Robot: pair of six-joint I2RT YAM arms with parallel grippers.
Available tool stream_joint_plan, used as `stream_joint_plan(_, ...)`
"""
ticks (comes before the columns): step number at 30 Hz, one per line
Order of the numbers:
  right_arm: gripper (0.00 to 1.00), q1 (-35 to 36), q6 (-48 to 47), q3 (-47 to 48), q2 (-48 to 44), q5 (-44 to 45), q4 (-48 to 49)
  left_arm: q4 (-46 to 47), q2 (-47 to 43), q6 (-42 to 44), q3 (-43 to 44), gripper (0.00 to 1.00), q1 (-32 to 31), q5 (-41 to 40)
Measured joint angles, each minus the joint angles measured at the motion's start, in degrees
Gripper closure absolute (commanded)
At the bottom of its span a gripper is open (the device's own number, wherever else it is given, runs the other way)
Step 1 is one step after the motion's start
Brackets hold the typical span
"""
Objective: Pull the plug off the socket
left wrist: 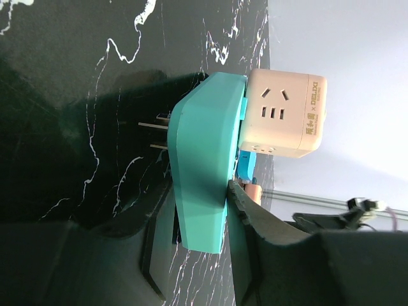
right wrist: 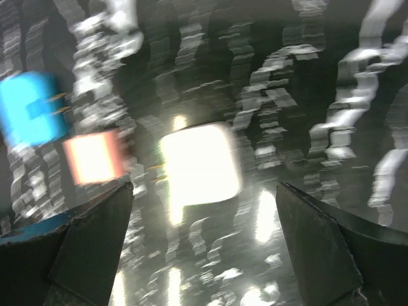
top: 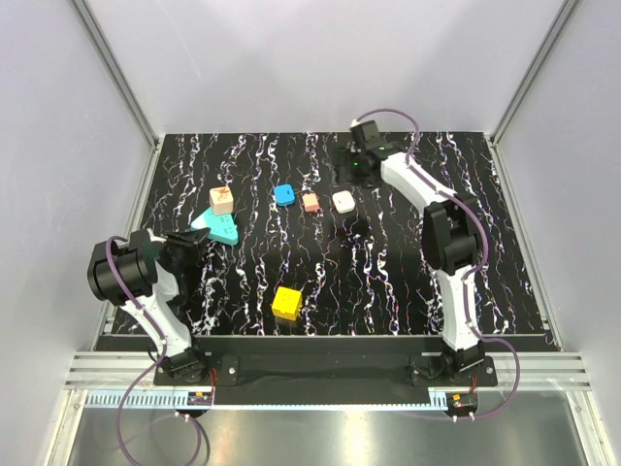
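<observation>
The teal socket [top: 219, 229] lies at the left of the table with the tan plug [top: 222, 200] seated on its far end. My left gripper [top: 190, 242] is shut on the socket's near corner. In the left wrist view the socket [left wrist: 203, 159] sits between my fingers [left wrist: 252, 213], and the plug [left wrist: 284, 115] is still attached to its face. My left gripper [left wrist: 201, 220] grips it from both sides. My right gripper [top: 360, 171] is open and empty, hovering at the back of the table, far from the plug. The right wrist view is blurred, and my right gripper [right wrist: 204, 223] shows there with its jaws wide apart.
A bright-blue block [top: 284, 194], a salmon block [top: 310, 202] and a white block [top: 343, 202] lie in a row mid-table. They also show blurred in the right wrist view: blue block [right wrist: 32, 107], salmon block [right wrist: 92, 157], white block [right wrist: 199, 164]. A yellow cube [top: 287, 303] sits near the front.
</observation>
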Motion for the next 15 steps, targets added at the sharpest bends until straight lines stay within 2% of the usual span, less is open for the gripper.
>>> stream_joint_plan(7,0.00,5.70,2.64,3.23,0.57,-4.22,-3.69,-0.15,0.00,0.13,0.07,1.00,0.00,0.00)
stream_joint_plan(15,0.00,15.76,3.32,20.35,9.25,-3.45,-4.20,-0.35,0.00,0.17,0.24,1.00,0.00,0.11)
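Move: The right hand, empty and open, is bound for the peach plug still on the teal socket, which lies some 35 cm to its left, about 5 cm back and at nearly its own height. On the table roughly 6 cm below it lie the white plug, 3 cm left and 1 cm back, the pink plug, 12 cm left and 1 cm back, and the blue plug, 19 cm left and 1 cm farther out. From the left hand the peach plug is about 8 cm ahead, 5 cm right and 4 cm higher. With its fingers staying wide open, the right hand leaves the released white plug and sweeps fast to the left, about 17 cm, passing above the row of loose plugs towards the peach plug on the teal socket, while it eases back and up by some 4 cm each and turns about 15 degrees counter-clockwise. The left hand stays in place and keeps its pinch on the teal socket, holding it still with the peach plug uppermost, and the right hand touches nothing yet. ##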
